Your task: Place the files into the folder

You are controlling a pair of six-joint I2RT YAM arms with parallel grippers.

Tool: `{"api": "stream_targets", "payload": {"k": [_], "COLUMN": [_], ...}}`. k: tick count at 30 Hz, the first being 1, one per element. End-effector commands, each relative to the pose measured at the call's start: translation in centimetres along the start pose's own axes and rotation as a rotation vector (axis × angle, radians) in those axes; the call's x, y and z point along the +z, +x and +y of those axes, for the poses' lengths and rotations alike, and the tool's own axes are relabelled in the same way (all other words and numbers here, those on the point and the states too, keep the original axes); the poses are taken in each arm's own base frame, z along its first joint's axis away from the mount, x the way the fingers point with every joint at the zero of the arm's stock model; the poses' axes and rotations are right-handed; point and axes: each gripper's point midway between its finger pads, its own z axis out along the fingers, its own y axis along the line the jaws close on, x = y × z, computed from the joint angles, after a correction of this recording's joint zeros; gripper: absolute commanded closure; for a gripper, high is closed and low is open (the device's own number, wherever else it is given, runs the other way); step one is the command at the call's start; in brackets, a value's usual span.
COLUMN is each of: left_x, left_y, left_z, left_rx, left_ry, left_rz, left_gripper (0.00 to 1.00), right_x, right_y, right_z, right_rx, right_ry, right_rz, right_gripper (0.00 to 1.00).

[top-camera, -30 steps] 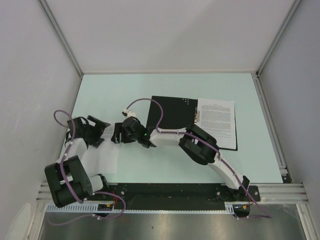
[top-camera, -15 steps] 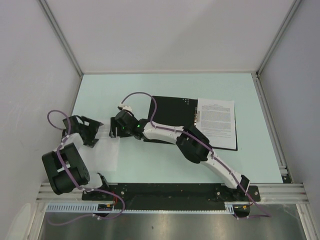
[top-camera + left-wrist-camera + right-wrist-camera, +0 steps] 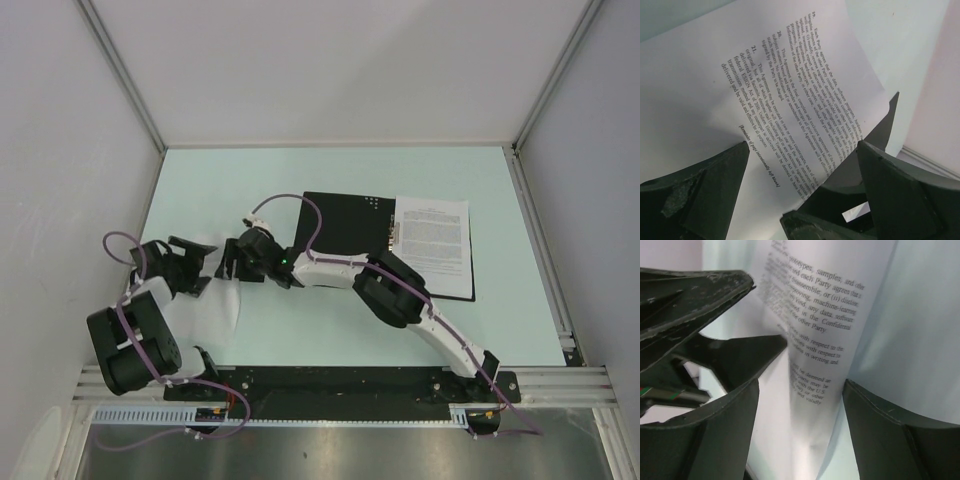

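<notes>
The folder (image 3: 340,232) lies open mid-table, black inside up, with one printed sheet (image 3: 432,245) on its right half. Another of the files, a white printed sheet (image 3: 205,312), lies at the left near the arm bases. Both grippers meet over its far edge. My left gripper (image 3: 198,262) (image 3: 802,150) is open, the printed sheet (image 3: 765,85) running under and between its fingers. My right gripper (image 3: 230,265) (image 3: 801,385) faces it, jaws wide apart, and the sheet (image 3: 815,365) bows up in a ridge between them. I see no pinch on the paper.
Grey walls and aluminium rails (image 3: 540,250) box in the pale green table (image 3: 300,180). The right arm's forearm (image 3: 395,290) reaches across the folder's near left corner. The left arm's fingers (image 3: 715,295) show close ahead in the right wrist view.
Both grippers drifted slightly left, then back right, staying over the sheet's far edge. The sheet's right edge now bulges out more than a second ago. Folder unmoved.
</notes>
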Motion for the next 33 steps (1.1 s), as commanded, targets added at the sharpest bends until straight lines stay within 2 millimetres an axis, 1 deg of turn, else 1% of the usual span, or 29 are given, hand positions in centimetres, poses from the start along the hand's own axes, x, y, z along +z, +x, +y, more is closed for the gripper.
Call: {"api": "stream_targets", "payload": {"k": [1,5,6,7,9,10,11,12,14,15,17,19,23,27,29,31,33], "left_x": [-0.5,-0.7,-0.8,-0.8,-1.0,-1.1,-1.1,-1.1,-1.1,-1.1,-1.1,-1.2,-1.5,-1.5,-1.4,-1.3,-1.3], "left_y": [4.3,4.9,4.8,4.8,4.9,4.9,5.0,5.1,5.2,5.2,5.3,5.4,5.3,5.5,5.4,5.6,5.5], "left_z": [4.6,4.4,4.3,4.2,4.0,4.0,4.1,4.0,3.9,3.9,3.7,3.5,2.8,2.8,2.7,2.7,2.5], "left_rx": [-0.089,-0.1,-0.096,-0.093,-0.089,-0.089,-0.092,-0.095,-0.092,-0.092,-0.093,-0.096,-0.089,-0.087,-0.088,-0.096,-0.095], "left_ry": [-0.133,-0.116,-0.11,-0.105,-0.098,-0.096,-0.093,-0.087,-0.081,-0.079,-0.07,-0.061,-0.039,-0.033,-0.03,-0.025,-0.019], "left_rz": [0.133,0.152,0.148,0.148,0.148,0.149,0.148,0.152,0.155,0.157,0.165,0.172,0.171,0.18,0.178,0.191,0.192], "left_gripper": [0.0,0.0,0.01,0.0,0.0,0.0,0.0,0.0,0.01,0.0,0.0,0.0,0.0,0.0,0.0,0.0,0.0], "right_x": [-1.5,-2.7,-2.8,-2.9,-2.7,-2.5,-2.5,-2.4,-2.6,-2.8,-3.3,-3.6,-4.4,-6.2,-6.6,-6.8,-7.1], "right_y": [3.8,4.2,4.1,4.8,4.5,4.3,3.9,3.3,2.9,2.6,2.2,1.9,1.5,0.8,0.6,0.8,0.6], "right_z": [-2.2,-2.1,-1.5,-1.9,-1.6,-1.7,-1.8,-2.3,-1.9,-1.3,-0.8,-1.0,-0.4,0.1,0.5,0.2,0.6], "right_rx": [0.098,0.13,0.129,0.129,0.11,0.099,0.07,0.063,0.053,0.05,0.05,0.048,0.041,0.027,0.028,0.038,0.048], "right_ry": [-0.04,-0.108,-0.145,-0.149,-0.181,-0.183,-0.184,-0.171,-0.196,-0.222,-0.225,-0.23,-0.285,-0.318,-0.332,-0.325,-0.356], "right_rz": [0.079,0.064,0.056,0.066,0.055,0.045,0.026,0.005,-0.003,-0.019,-0.043,-0.057,-0.078,-0.112,-0.119,-0.117,-0.124], "right_gripper": [0.27,0.27,0.27,0.27,0.28,0.3,0.32,0.37,0.44,0.51,0.51,0.5,0.48,0.48,0.48,0.47,0.48]}}
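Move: Beside the right hand, whose open fingers straddle the right edge of the remaining file sheet, the sheet's middle lies about 7 cm back, 8 cm to the left and 1 cm lower. The open folder's middle is some 42 cm to the right and 6 cm farther out, with the filed sheets on its right half about 56 cm right and 6 cm ahead of the hand. From the left hand, the loose sheet's middle is roughly 7 cm back, level sideways and 1 cm lower. Drawing back about 3.5 cm and right 2 cm first, the right hand tips its fingertips up some 15 degrees, then narrows its fingers about the file sheet's edge and goes on to the right, 5 cm in all. The left hand, fingers still wide open on the paper, slides about 3 cm right and 2 cm back alongside. ##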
